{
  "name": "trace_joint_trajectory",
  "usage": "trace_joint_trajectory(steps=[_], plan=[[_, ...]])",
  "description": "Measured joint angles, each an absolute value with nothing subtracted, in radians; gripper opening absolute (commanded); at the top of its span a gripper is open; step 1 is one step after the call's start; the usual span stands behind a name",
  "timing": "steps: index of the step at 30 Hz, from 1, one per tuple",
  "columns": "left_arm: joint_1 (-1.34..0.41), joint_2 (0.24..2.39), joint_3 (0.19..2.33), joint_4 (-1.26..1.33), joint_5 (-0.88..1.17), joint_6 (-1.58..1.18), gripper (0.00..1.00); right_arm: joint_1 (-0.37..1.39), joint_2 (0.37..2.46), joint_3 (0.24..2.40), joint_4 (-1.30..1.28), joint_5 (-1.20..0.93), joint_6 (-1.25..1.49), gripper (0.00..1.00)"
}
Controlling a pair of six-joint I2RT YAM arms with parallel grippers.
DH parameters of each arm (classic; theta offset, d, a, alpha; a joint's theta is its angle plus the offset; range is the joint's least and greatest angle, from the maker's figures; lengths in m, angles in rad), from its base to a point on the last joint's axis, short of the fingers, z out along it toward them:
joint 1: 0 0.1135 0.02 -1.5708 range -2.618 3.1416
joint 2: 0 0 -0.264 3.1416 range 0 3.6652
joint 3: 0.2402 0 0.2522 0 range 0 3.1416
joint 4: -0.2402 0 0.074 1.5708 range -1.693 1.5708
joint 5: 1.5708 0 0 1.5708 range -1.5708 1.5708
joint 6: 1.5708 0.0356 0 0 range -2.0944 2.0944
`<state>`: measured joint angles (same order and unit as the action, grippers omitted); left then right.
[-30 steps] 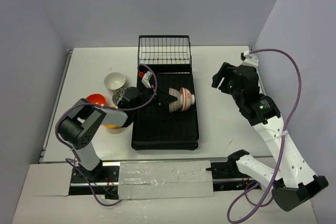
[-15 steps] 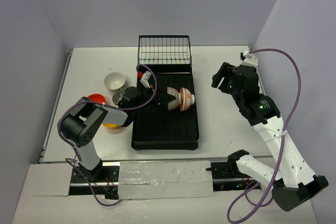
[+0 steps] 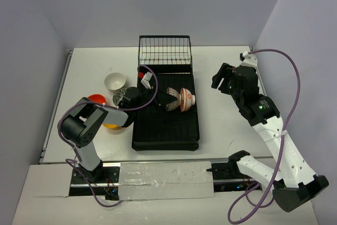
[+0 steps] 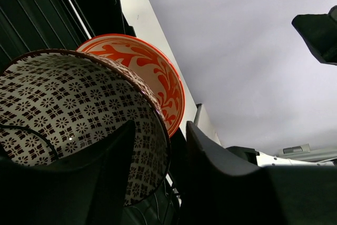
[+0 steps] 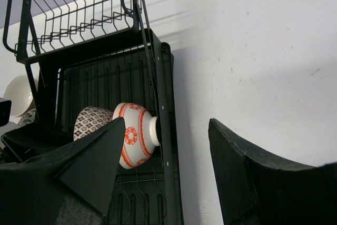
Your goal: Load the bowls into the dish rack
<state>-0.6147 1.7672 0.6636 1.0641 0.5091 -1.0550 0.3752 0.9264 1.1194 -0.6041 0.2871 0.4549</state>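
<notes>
Two bowls stand on edge in the black dish rack (image 3: 158,130): a pinkish patterned bowl (image 3: 171,100) leaning against a red-on-white bowl (image 3: 187,98). My left gripper (image 3: 162,99) is open and straddles the patterned bowl's rim (image 4: 158,109), one finger inside the bowl, the other (image 4: 210,162) outside with a gap. In the left wrist view the red-on-white bowl (image 4: 150,67) sits right behind it. My right gripper (image 3: 221,77) hangs open over the table right of the rack, holding nothing; its wrist view shows both bowls (image 5: 134,133), (image 5: 89,119).
Left of the rack stand a white bowl (image 3: 115,80), a grey speckled bowl (image 3: 121,96), a red-orange bowl (image 3: 96,99) and a yellow-orange bowl (image 3: 110,126) half hidden under my left arm. The upright wire basket (image 3: 164,51) closes the rack's far end.
My left gripper's jaws have parted and let go of the patterned bowl's rim; the bowl now rests against the red-on-white bowl. The right arm has barely moved.
</notes>
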Motion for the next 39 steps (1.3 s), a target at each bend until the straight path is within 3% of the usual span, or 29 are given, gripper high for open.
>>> trace_joint_trajectory(steps=[8,10,11,23,39], plan=[[-0.615,1.767,0.664,1.064,0.511,-1.054,0.56,0.375,0.933,1.119,-0.604,0.287,0.455,0.72],[-0.615,1.760,0.664,1.044,0.511,-1.043,0.59,0.375,0.933,1.119,-0.604,0.287,0.455,0.72],[-0.615,1.754,0.664,1.026,0.509,-1.036,0.67,0.375,0.933,1.119,-0.604,0.287,0.455,0.72],[-0.614,1.631,0.667,0.862,0.495,-0.961,0.84,0.375,0.933,1.119,-0.603,0.286,0.455,0.72],[-0.601,1.297,0.657,0.507,0.226,-0.823,0.88,0.375,0.907,1.105,-0.595,0.269,0.455,0.72]])
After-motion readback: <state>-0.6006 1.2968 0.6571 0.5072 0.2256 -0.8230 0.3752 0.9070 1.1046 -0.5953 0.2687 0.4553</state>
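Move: The brown-patterned bowl, already set on its side in the dish rack, has its upper rim between the left fingers; its middle is about 2 cm ahead, 2 cm to the right and 5 cm below. The red-patterned bowl is some 8 cm right, 2 cm ahead and 5 cm below; the grey floral bowl is about 22 cm left, 2 cm ahead and 11 cm lower. From the right hand, the brown-patterned bowl is roughly 19 cm left, 1 cm ahead and 20 cm below. Keep spreading the left fingers from half open to nearly full width, easing the hand only about a centimetre left and up so the brown-patterned bowl's rim comes free. Then draw the gripper away faster, up and to the left, until it is about 6 cm off each way, turning the wrist some 20 degrees in all, mostly counter-clockwise with its left side rising. ##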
